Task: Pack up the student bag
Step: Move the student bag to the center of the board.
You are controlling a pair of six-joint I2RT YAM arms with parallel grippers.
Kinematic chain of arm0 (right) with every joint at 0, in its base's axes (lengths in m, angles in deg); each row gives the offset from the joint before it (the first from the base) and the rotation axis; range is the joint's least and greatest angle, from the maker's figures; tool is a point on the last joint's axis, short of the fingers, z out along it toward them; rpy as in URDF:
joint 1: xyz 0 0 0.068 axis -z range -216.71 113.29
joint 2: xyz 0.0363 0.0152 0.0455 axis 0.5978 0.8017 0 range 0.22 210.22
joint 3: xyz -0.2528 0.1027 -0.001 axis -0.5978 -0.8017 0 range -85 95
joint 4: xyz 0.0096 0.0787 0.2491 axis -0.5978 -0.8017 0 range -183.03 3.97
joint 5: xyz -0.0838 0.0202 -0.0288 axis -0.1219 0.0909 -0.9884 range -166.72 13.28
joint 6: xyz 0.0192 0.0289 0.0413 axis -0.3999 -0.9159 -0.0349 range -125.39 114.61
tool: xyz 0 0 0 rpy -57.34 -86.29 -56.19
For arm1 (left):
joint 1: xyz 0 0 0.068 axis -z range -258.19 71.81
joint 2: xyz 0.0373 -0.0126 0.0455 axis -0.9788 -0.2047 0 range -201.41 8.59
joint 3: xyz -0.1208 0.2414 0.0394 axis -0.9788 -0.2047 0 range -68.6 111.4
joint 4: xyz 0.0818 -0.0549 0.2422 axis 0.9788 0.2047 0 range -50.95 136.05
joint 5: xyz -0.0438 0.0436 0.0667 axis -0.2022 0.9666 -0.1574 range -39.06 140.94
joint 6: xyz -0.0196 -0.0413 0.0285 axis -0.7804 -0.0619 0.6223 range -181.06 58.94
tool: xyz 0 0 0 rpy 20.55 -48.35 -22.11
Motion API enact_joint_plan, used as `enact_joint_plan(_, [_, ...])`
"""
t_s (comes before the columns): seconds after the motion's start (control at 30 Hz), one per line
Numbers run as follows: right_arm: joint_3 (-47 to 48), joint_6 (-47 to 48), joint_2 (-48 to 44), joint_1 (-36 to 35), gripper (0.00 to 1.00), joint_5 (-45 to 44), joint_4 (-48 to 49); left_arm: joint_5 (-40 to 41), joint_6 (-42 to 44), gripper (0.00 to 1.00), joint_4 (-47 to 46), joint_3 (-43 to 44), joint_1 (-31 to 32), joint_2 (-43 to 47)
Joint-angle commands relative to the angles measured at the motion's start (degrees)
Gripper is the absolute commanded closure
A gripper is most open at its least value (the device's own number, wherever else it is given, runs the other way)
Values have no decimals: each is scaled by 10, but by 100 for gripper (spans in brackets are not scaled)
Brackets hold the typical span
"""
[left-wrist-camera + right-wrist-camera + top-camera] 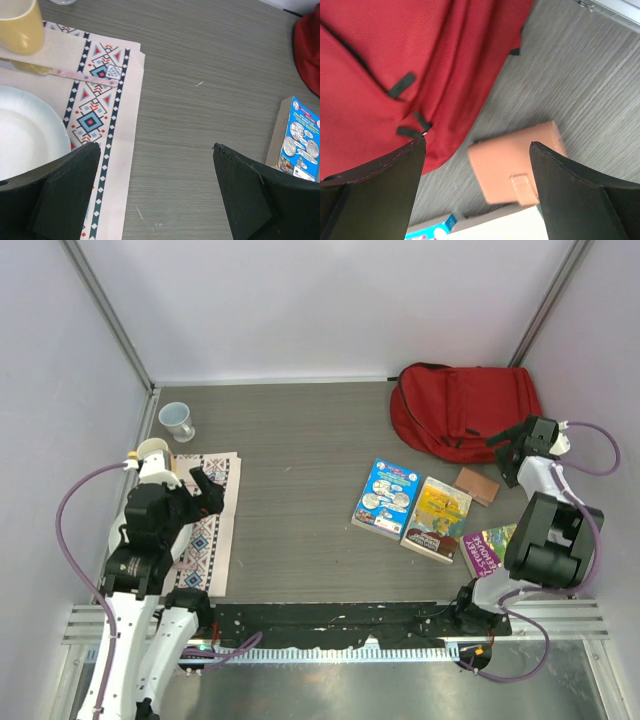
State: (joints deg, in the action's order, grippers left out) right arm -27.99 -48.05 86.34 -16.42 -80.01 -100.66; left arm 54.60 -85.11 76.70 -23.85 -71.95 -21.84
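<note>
The red student bag (455,408) lies at the back right of the table, its black zipper pulls (402,84) showing in the right wrist view (395,60). My right gripper (507,452) (477,145) hovers open at the bag's near edge, above a small salmon wallet (478,484) (517,162), with nothing between its fingers. A blue book (385,498) (300,137), a yellow book (437,517) and a purple book (487,546) lie in front of the bag. My left gripper (208,485) (155,150) stands open and empty at the left, over the mat's edge.
A patterned placemat (210,525) (100,95) lies at the left with a white plate (27,130) and a yellow cup (20,25) on it. A clear blue cup (178,420) stands at the back left. Walls close in on both sides.
</note>
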Motion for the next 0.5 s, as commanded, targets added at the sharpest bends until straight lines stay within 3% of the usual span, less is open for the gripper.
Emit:
enact_joint_plan(0.0, [37,-11,63,15,10,49,57,-73,-12,0,-39,-1,-3,-27])
enact_joint_plan(0.4, [109,-13,200,5,11,37,100,-145,-48,0,-117,6,-2,-136])
enact_joint_plan(0.47, [122,-9,217,2,15,37,98,-146,-46,0,-118,16,-2,-153])
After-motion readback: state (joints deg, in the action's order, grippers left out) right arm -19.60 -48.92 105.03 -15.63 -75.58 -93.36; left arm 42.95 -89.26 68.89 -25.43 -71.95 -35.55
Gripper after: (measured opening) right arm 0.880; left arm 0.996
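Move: Almost under the open right hand lies the brown wallet, about 3 cm to its left and 11 cm below. The red student bag is beyond, its middle some 18 cm ahead, 6 cm left and 7 cm below, its near edge much closer. The yellow book lies about 10 cm back and 13 cm left. From the left hand the bag's middle is roughly 36 cm ahead, 62 cm to the right and 18 cm below. Dropping about 6 cm first, the right hand levels out low and slides forward roughly 6 cm, off the wallet and up to the bag's near edge by its right corner, fingers still wide open. The left hand, empty and open, eases right, down and forward about 4 cm each way, off the patterned mat towards the bag's side. ##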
